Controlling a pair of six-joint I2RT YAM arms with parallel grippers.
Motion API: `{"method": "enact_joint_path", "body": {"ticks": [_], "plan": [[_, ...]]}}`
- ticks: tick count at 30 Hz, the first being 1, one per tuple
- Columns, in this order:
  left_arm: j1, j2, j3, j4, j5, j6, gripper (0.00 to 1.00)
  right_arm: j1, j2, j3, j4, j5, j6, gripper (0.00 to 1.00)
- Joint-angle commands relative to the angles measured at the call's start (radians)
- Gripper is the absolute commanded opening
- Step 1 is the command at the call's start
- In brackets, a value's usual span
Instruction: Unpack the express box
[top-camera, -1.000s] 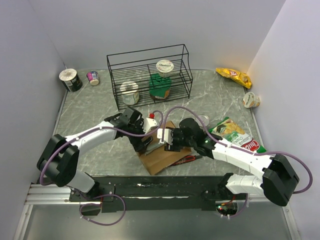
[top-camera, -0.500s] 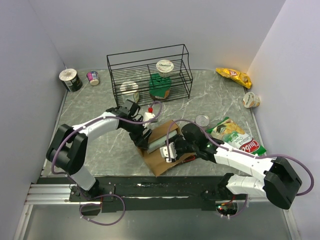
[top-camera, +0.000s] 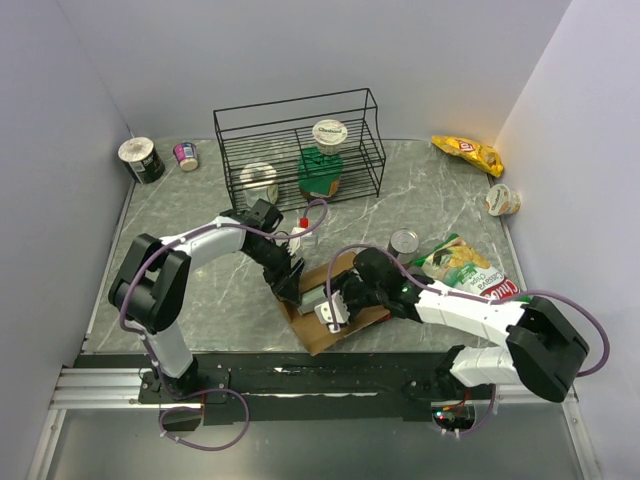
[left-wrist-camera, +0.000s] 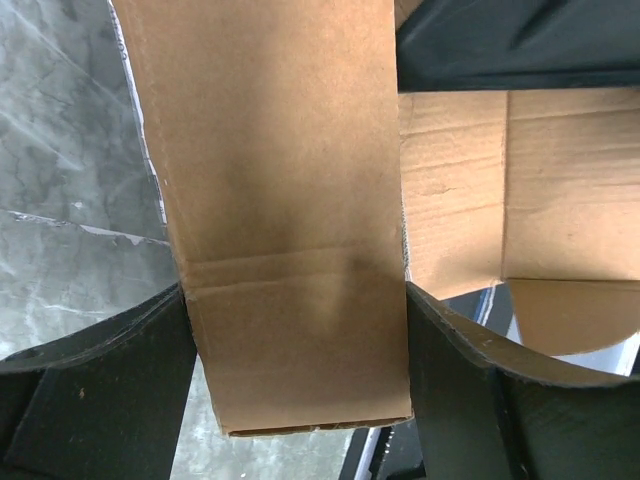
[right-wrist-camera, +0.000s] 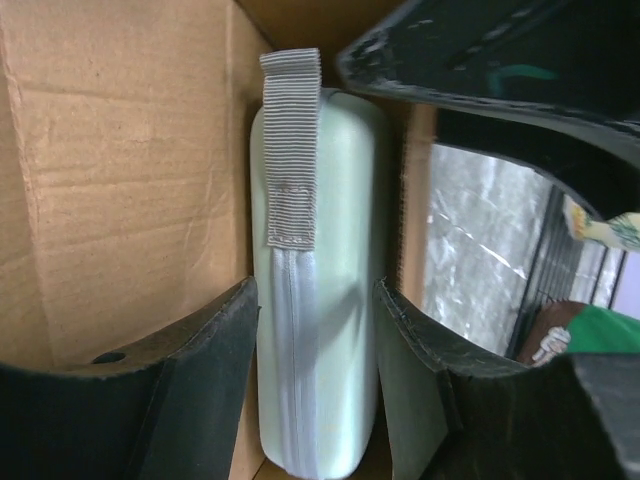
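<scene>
The express box (top-camera: 318, 338) lies open near the table's front edge, brown inside. My left gripper (top-camera: 291, 283) is at its left end; in the left wrist view a cardboard flap (left-wrist-camera: 290, 250) fills the gap of the gripper (left-wrist-camera: 298, 330), touching both fingers. My right gripper (top-camera: 333, 305) reaches into the box from the right. In the right wrist view a pale green zipped case (right-wrist-camera: 320, 300) with a grey fabric tab stands on edge inside the box wall (right-wrist-camera: 130, 190), and the gripper (right-wrist-camera: 317, 300) is closing on both its sides.
A black wire rack (top-camera: 300, 118) at the back holds a green jar (top-camera: 325, 170) and a pale jar (top-camera: 260, 180). A can (top-camera: 403, 243) and a chips bag (top-camera: 470, 270) lie right of the box. A small red-capped bottle (top-camera: 300, 232) stands behind it. Cups (top-camera: 140, 158) sit back left.
My right gripper has slid down into the box and is closing on the green case. My left gripper has narrowed onto the box flap and shifted slightly forward.
</scene>
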Motion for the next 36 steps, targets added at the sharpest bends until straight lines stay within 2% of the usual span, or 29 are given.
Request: {"method": "enact_joint_path", "body": {"ticks": [1, 5, 10, 11, 13, 14, 16, 17, 28, 32, 36], "plan": [[0.002, 0.022, 0.040, -0.066, 0.090, 0.030, 0.74, 0.008, 0.029, 0.042, 0.015, -0.025, -0.050, 0.56], [0.006, 0.029, 0.051, -0.075, 0.091, 0.034, 0.74, 0.005, 0.087, 0.066, -0.002, -0.006, -0.053, 0.56], [0.010, 0.043, 0.059, -0.089, 0.097, 0.045, 0.74, 0.008, 0.138, 0.059, 0.070, 0.057, -0.044, 0.53], [0.012, 0.043, 0.060, -0.089, 0.097, 0.043, 0.74, 0.006, 0.150, 0.065, 0.070, 0.061, -0.041, 0.42], [0.015, 0.049, 0.060, -0.092, 0.094, 0.043, 0.74, 0.008, 0.149, 0.083, 0.057, 0.058, -0.022, 0.29], [0.016, 0.051, 0.062, -0.088, 0.094, 0.040, 0.74, 0.008, 0.141, 0.085, 0.050, 0.055, -0.016, 0.14], [0.022, 0.055, 0.065, -0.085, 0.096, 0.036, 0.74, 0.006, 0.106, 0.085, 0.032, 0.043, -0.011, 0.03], [0.021, 0.057, 0.063, -0.084, 0.097, 0.034, 0.75, 0.006, 0.089, 0.082, 0.024, 0.038, -0.011, 0.00], [0.036, 0.054, 0.048, 0.021, 0.001, -0.033, 0.76, -0.024, -0.260, 0.215, -0.243, -0.077, 0.151, 0.00], [0.047, 0.049, 0.045, 0.060, -0.036, -0.058, 0.76, -0.024, -0.385, 0.178, -0.112, 0.009, 0.313, 0.00], [0.058, 0.014, 0.049, 0.070, -0.079, -0.072, 0.76, -0.044, -0.373, 0.261, -0.062, 0.131, 0.491, 0.00]]}}
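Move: The pale green case lies in the opened box just below the right fingertips, its middle about 2 cm ahead, 3 cm left and 4 cm down. The metal can stands roughly 10 cm ahead and 14 cm right of this hand, and the red cutter lies about 6 cm back, 8 cm right, partly under the arm. From the left hand, which already grips the end of the box, the case is about 7 cm right and 3 cm lower. Easing forward, left and down by a couple of centimetres into the box, the right hand shuts its open fingers and pinches the strap and zip band of the case. It then climbs fast, some 14 cm, drifting back and right, with the fingers tipping up about 15 degrees. The left hand keeps its grip on the box end, shifting only slightly forward late on. ##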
